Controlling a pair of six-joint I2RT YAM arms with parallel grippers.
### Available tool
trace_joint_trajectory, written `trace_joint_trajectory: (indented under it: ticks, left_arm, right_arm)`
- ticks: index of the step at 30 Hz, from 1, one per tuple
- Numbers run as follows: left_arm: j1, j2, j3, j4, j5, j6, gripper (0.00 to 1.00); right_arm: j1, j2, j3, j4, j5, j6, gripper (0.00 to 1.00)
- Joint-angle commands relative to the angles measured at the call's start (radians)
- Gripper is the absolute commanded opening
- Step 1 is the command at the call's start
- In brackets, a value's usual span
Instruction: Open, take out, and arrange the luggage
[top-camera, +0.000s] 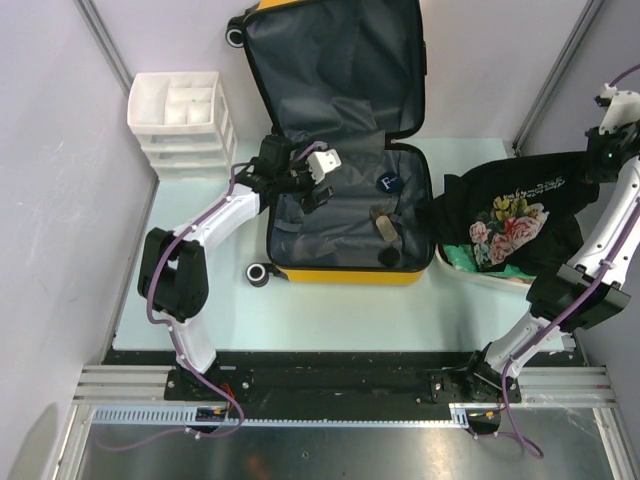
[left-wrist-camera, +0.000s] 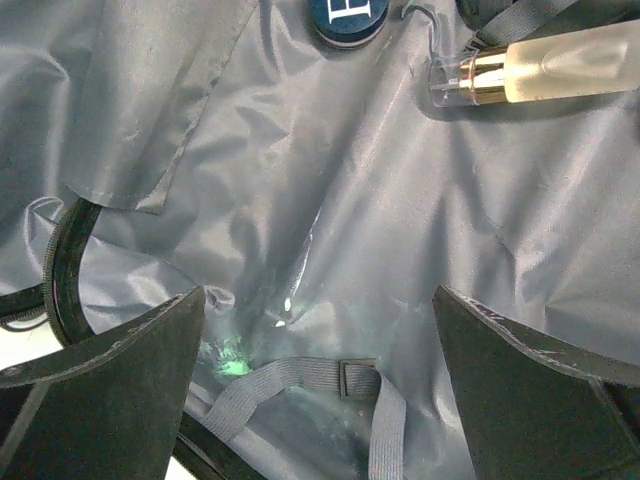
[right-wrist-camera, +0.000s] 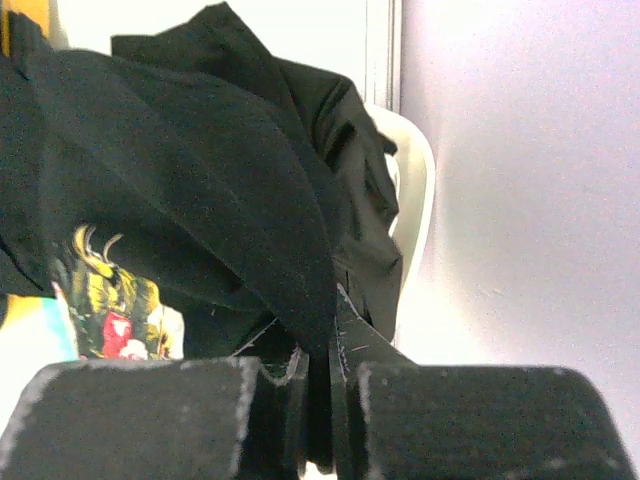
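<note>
The yellow suitcase lies open on the table, its lid propped upright at the back. Its grey lining holds a round blue-capped jar, a clear spray bottle and a dark round item. My left gripper is open and empty, low over the lining at the case's left side, above a grey strap. The jar and bottle lie beyond it. My right gripper is shut on a black floral shirt, holding it up.
A white drawer unit stands at the back left. A white tub sits right of the suitcase under the hanging shirt, with something teal in it. Walls close in on both sides. The tub's rim shows by the right wall.
</note>
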Motion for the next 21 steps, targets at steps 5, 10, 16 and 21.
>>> trace_joint_trajectory:
  ticks: [5,10,16,21]
  left_arm:
    - [-0.004,-0.056,-0.038,0.015,-0.023,0.021,1.00]
    - [-0.005,-0.056,-0.050,0.014,-0.029,0.013,1.00]
    - [-0.005,-0.053,-0.050,0.011,-0.049,0.006,1.00]
    - [-0.005,-0.050,-0.044,0.008,-0.087,-0.013,1.00]
  right_arm:
    - [-0.105,0.010,-0.316,0.115,0.148,-0.176,0.00]
    - [-0.093,0.074,-0.351,0.280,0.254,-0.159,0.00]
    - [-0.058,0.106,-0.447,0.408,0.308,-0.184,0.13]
    - [-0.004,0.085,-0.385,0.362,0.280,-0.158,0.75]
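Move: The tray, where the black shirt already drapes from the right fingers, has its middle about 9 cm left of the right hand, 4 cm back and 30 below. From the tray's middle, the clear bottle lies some 31 cm left, level with it, and the blue tin 30 cm left and 12 farther out. From the left hand the tray is about 48 cm right, 7 back and 14 below. Right hand lowers the black shirt's end about 16 cm and 9 cm right, tips down, then lets go. ##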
